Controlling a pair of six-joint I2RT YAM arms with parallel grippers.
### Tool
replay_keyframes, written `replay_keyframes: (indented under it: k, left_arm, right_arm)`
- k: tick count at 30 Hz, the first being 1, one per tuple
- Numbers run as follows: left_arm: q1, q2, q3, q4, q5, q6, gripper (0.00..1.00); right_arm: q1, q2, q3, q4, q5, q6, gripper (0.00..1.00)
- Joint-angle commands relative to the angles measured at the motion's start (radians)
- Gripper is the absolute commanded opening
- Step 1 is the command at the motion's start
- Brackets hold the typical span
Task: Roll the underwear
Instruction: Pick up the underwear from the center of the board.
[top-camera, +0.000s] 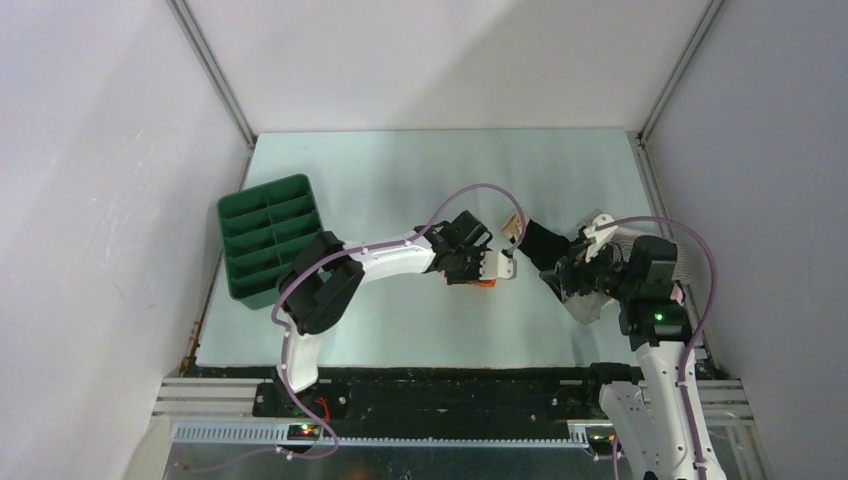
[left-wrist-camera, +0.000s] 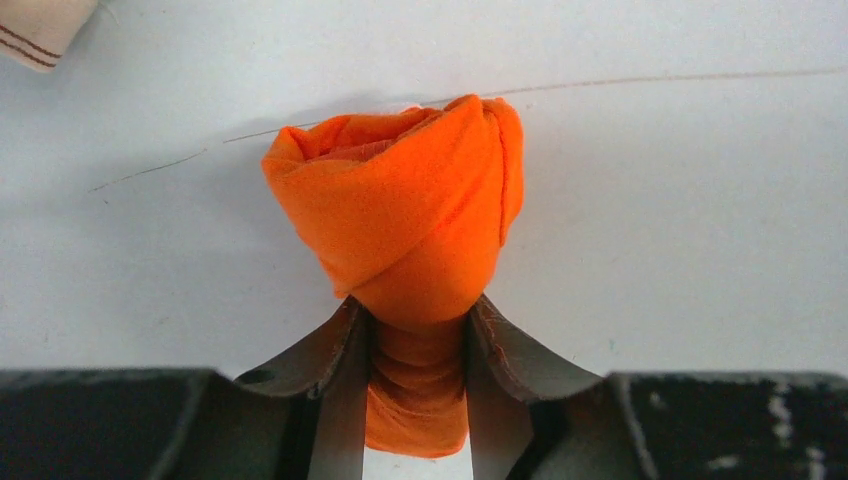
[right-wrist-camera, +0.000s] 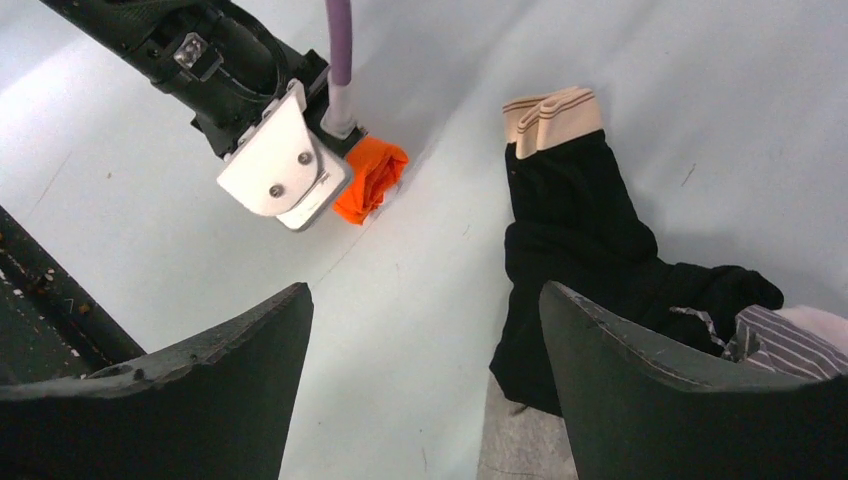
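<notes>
A tight orange roll of underwear (left-wrist-camera: 400, 215) sits on the pale table, and my left gripper (left-wrist-camera: 415, 310) is shut on its lower end. From above, the roll (top-camera: 486, 283) shows just under the left gripper (top-camera: 495, 268) at mid-table. In the right wrist view the roll (right-wrist-camera: 370, 178) pokes out beside the left gripper's white plate (right-wrist-camera: 285, 165). My right gripper (right-wrist-camera: 425, 290) is open with bare table and some black and grey cloth showing between its fingers. It hangs beside a black pair of underwear (right-wrist-camera: 575, 220) with a beige waistband (right-wrist-camera: 552, 112).
The black pair (top-camera: 540, 243) tops a small heap with striped cloth (right-wrist-camera: 790, 340) and grey cloth (right-wrist-camera: 520, 440) under the right arm. A green compartment tray (top-camera: 268, 235) stands at the table's left edge. White walls close in three sides.
</notes>
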Motion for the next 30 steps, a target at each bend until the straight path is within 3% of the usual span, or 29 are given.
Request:
replay_keyframes:
  k: [1,3,6,9,11,20,26,30]
  left_arm:
    - [-0.028,0.160,-0.083,-0.072,0.115,-0.208,0.28]
    - [-0.028,0.168,-0.100,-0.032,0.083,-0.232,0.33]
    - [-0.023,0.169,-0.111,0.000,0.069,-0.247,0.30]
    - [-0.008,0.152,-0.103,-0.030,0.108,-0.245,0.07]
    - [0.016,0.126,-0.088,-0.079,0.141,-0.247,0.01]
    - [0.169,-0.152,0.020,-0.345,0.265,-0.181,0.00]
    - [0.259,-0.277,0.125,-0.599,0.219,-0.093,0.00]
    - [0.400,-0.360,0.126,-0.718,0.162,-0.043,0.00]
  right_arm:
    - [0.035,0.001,0.042,-0.032,0.073,0.002,0.87]
    - [0.056,0.012,0.052,-0.041,0.098,0.017,0.87]
    - [0.111,0.037,0.067,-0.039,0.139,0.040,0.87]
    - [0.159,0.090,0.088,-0.017,0.181,0.066,0.87]
    - [0.174,0.125,0.105,0.008,0.202,0.082,0.87]
    - [0.175,0.202,0.153,0.121,0.218,0.127,0.87]
    - [0.171,0.215,0.154,0.172,0.223,0.162,0.87]
    - [0.169,0.237,0.154,0.195,0.215,0.191,0.87]
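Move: The rolled orange underwear is already pinched in my left fingers down at the board. The green box it goes to has its middle about 39 cm to the left and 8 cm farther out, at about this height. The tan waistband lies some 11 cm ahead and 9 cm right, the black garment about 8 cm ahead and 15 cm right. From my right hand, the box is roughly 55 cm left, 13 cm ahead and 18 cm below. Keeping my left fingers closed on the orange roll, I barely shift at first, settling slightly and turning counter-clockwise, then carry it up and away to the left, towards the green box: about 11 cm left and 9 cm up, with my fingertips swinging some 20 degrees back towards my base. My empty, open right hand dips a little, then drifts about 4 cm forward and slightly left, above the clothes. ##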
